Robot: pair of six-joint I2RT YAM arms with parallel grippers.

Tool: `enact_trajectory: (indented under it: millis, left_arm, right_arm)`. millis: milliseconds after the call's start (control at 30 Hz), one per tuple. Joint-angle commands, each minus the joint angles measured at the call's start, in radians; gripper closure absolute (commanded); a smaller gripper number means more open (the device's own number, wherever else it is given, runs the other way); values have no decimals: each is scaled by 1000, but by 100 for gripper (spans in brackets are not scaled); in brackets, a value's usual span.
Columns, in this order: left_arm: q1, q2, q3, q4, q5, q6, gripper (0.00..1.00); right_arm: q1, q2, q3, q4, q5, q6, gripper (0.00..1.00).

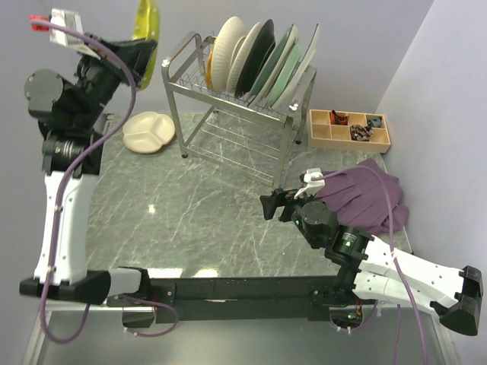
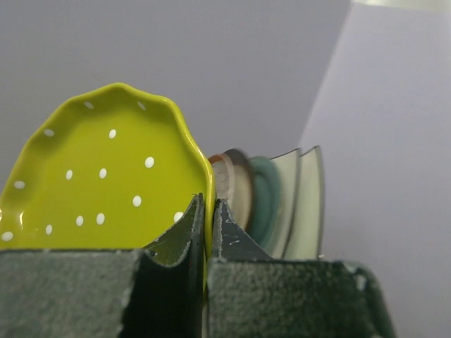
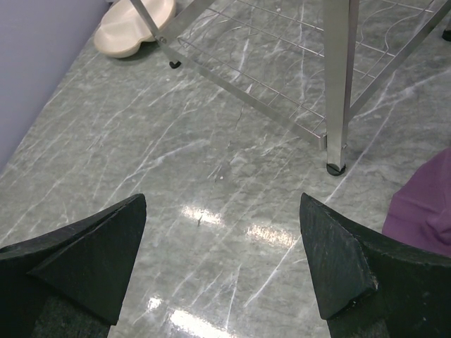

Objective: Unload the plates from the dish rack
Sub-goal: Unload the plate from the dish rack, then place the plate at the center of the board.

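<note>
My left gripper [image 1: 141, 47] is raised high at the back left, left of the dish rack [image 1: 228, 125]. It is shut on the rim of a yellow-green scalloped plate with white dots [image 1: 146, 19]. The left wrist view shows that plate [image 2: 106, 183] upright, its edge pinched between the closed fingers of the left gripper [image 2: 208, 211]. Several plates [image 1: 259, 65] stand on edge in the rack's top tier; behind the held plate these racked plates [image 2: 275, 204] look blurred. A cream divided plate [image 1: 150, 131] lies on the table left of the rack. My right gripper [image 1: 268, 205] hovers open over bare marble.
A wooden compartment tray [image 1: 348, 128] with small items sits right of the rack. A purple cloth [image 1: 365, 198] lies beside the right arm. In the right wrist view, the rack's front leg [image 3: 337, 84] and lower shelf stand ahead of the open gripper [image 3: 223, 204]; the cream plate [image 3: 134, 32] lies far left.
</note>
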Motion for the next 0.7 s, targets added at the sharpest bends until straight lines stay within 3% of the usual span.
enact_trajectory:
  millis: [0, 333, 500, 667]
  left_arm:
    - [-16, -153, -79, -177, -307, 224, 99]
    - [-27, -411, -612, -316, -686, 170, 99]
    - [-29, -457, -839, -314, -815, 101, 99]
    - [-29, -441, -976, -202, -866, 86, 99]
  right_arm:
    - [11, 2, 49, 24, 13, -6, 5]
    - [9, -37, 38, 29, 14, -3, 5]
    - [8, -50, 29, 38, 27, -6, 4]
    - [9, -54, 32, 29, 17, -2, 4]
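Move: The left hand already holds the green dotted plate high up. The white divided plate on the table, beside which there is room, lies about 18 cm ahead of this hand, 15 cm left and 60 cm below. The nearest white plate in the rack stands about 17 cm ahead, 13 cm right and 8 cm lower. From the right hand, the divided plate is about 30 cm ahead, 43 cm left and 22 cm below. Left hand sinks nearly 40 cm and 13 cm left, fingers tipping down, still pinching the green plate's rim. ##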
